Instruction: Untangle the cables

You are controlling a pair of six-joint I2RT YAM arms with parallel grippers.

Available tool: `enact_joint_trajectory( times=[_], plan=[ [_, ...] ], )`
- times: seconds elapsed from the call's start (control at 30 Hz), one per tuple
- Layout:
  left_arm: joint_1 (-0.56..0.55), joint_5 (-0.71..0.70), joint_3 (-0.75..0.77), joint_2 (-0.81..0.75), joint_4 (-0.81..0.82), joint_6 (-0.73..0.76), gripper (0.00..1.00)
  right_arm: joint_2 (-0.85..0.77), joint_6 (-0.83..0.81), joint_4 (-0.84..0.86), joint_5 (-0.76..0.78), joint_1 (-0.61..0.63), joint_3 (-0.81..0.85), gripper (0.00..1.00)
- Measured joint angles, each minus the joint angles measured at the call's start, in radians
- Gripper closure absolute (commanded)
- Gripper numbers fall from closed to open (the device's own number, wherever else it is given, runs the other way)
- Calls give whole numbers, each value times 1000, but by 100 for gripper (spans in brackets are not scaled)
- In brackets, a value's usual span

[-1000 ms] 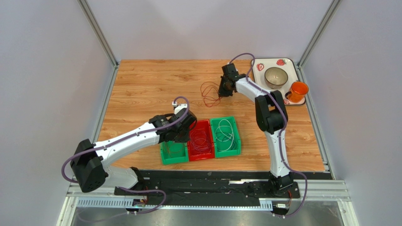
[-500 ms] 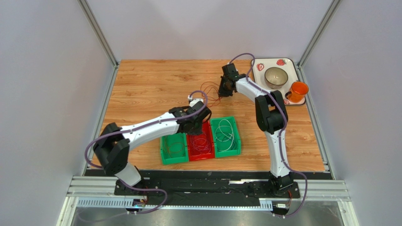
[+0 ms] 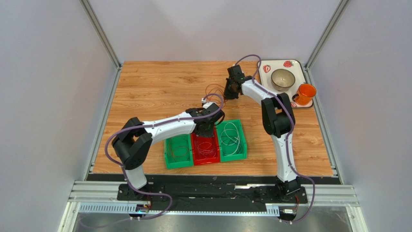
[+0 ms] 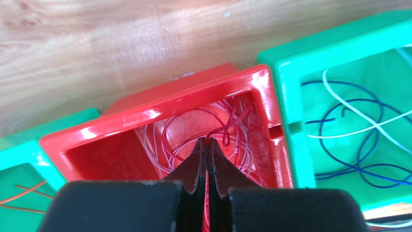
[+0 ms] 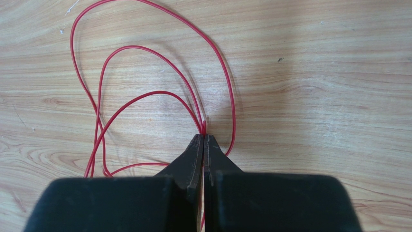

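Red cables (image 5: 145, 92) lie in loose loops on the wooden table, and my right gripper (image 5: 203, 137) is shut on the strands where they meet. From above, that gripper (image 3: 227, 94) sits at the back centre with the loops (image 3: 212, 91) to its left. My left gripper (image 4: 207, 141) is shut on a single red cable (image 4: 226, 129) and hangs over the red bin (image 4: 159, 108), which holds more red and pale coils. In the top view the left gripper (image 3: 207, 128) is at the bin's far end, and its arm hides part of the loops.
Three bins stand in a row near the front: a left green bin (image 3: 178, 151) with orange wire, the red bin (image 3: 205, 150), and a right green bin (image 3: 231, 140) with blue and white wires (image 4: 358, 145). A tray (image 3: 297, 67) holds a bowl (image 3: 283, 78) and an orange cup (image 3: 305, 93).
My left arm has swung right and away from me, from over the left green bin to over the red bin's far end. The right arm has stayed put, still shut on the red cables.
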Motion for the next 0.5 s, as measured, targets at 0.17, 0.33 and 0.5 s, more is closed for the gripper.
enact_joint_trajectory(
  times=[0.17,0.33,0.5],
  plan=[
    [0,-35,32,-20,-55,3,58,0,0,0,0,0,0,100],
    [0,-51,41,-58,-88,9,39,0,0,0,0,0,0,100],
    [0,-54,38,-138,-97,21,32,-23,3,29,1,0,-43,100]
  ],
)
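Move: The red bin's middle lies about 3 cm back and 1 cm left of the left fingertips, some 2 cm below; the shut fingers still hold red cable over it. From that hand, the blue-and-white cable bin is about 10 cm right and 1 cm back, the orange cable bin 12 cm left and 5 cm back. From the right hand, the red bin is roughly 27 cm back and 11 cm left. The left hand opens to about two-thirds, lets go of the red cable and rises some 5.5 cm. ##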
